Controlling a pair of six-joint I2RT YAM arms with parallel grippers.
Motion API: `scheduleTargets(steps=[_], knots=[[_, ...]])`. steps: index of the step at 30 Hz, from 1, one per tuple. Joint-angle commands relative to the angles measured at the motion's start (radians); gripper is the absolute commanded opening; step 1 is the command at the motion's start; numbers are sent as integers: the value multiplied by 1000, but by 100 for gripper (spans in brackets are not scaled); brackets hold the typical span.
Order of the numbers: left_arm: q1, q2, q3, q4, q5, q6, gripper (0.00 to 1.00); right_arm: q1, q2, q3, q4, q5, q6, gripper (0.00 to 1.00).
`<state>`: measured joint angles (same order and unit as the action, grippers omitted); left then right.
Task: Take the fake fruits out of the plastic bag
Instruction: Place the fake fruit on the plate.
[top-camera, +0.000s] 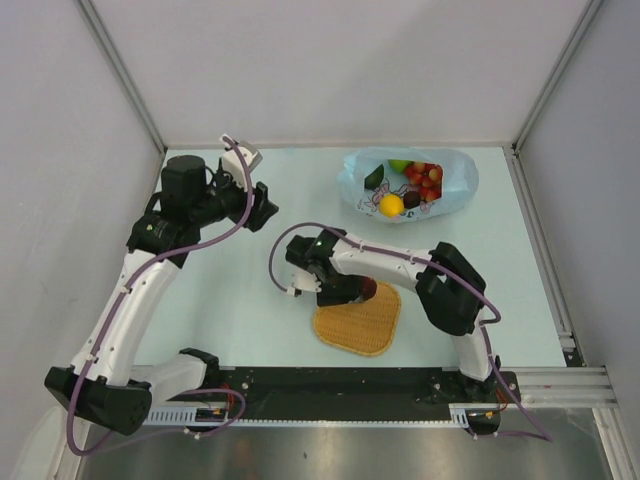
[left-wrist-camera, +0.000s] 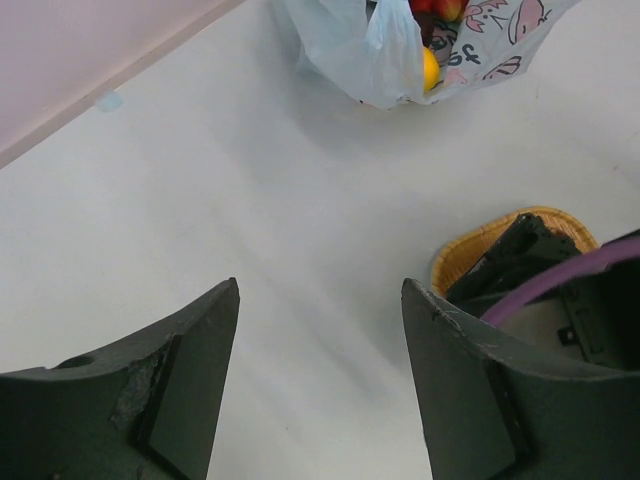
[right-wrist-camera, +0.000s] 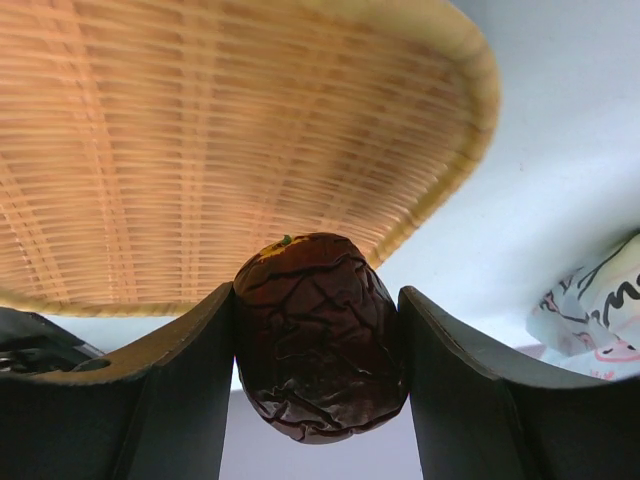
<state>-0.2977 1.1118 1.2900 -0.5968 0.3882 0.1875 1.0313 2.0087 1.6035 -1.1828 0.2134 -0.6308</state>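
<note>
The pale blue plastic bag (top-camera: 455, 178) lies open at the far right of the table. Inside it I see a yellow lemon (top-camera: 391, 205), a green apple (top-camera: 399, 166), a dark avocado (top-camera: 374, 178), red berries (top-camera: 426, 180) and a dark plum (top-camera: 411, 200). My right gripper (top-camera: 368, 291) hangs over the woven tray's far edge, shut on a wrinkled dark plum (right-wrist-camera: 320, 335) that fills the gap between its fingers. My left gripper (left-wrist-camera: 320, 300) is open and empty above bare table, left of the bag (left-wrist-camera: 370, 50), with the lemon (left-wrist-camera: 431, 70) showing through the bag's mouth.
The woven orange tray (top-camera: 357, 325) sits near the front middle, with nothing visible on it. The right arm's links (top-camera: 450, 285) arch between the tray and the bag. Grey walls close the table at the back and on both sides.
</note>
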Motion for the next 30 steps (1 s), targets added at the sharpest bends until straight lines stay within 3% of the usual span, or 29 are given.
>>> scheduleTargets(steps=[1, 8, 10, 12, 15, 20, 21, 30], knots=[[8, -10, 15, -4, 35, 3, 71, 50, 65, 64, -41, 115, 29, 19], [8, -12, 14, 23, 24, -6, 71, 78, 130, 112, -32, 126, 36, 20], [8, -9, 15, 28, 26, -20, 71, 82, 136, 105, -29, 121, 39, 26], [8, -7, 17, 31, 34, -28, 71, 82, 143, 107, -24, 124, 36, 39], [8, -13, 15, 31, 43, -31, 72, 84, 154, 114, -18, 123, 36, 74], [8, -13, 20, 28, 55, -37, 72, 84, 153, 118, -18, 95, 37, 89], [6, -13, 23, 28, 58, -40, 72, 84, 153, 131, -27, 72, 34, 99], [11, 6, 81, 12, 74, -40, 72, 55, 85, 274, -80, -184, 59, 100]])
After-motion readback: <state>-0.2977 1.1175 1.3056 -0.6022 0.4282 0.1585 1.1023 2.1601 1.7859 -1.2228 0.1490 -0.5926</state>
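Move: My right hand holds the dark round fruit over the far part of the plate; the plate's middle is about 5 cm back from this hand, 1 cm to its left and 6 cm below. The yellow fruit in the open bag lies some 18 cm ahead and 7 cm to the right, 3 cm lower; the bag's middle is 22 cm ahead and 11 cm to the right. From my left hand the plate is roughly 13 cm back, 19 cm right and 30 cm down. With my right hand I lower the dark fruit about 2.5 cm towards the plate while easing it some 2 cm left, pause there, then open the fingers wide and let it go. With the fingers open I slide off to the left, about 3 cm more and slightly back, just starting to rise. ##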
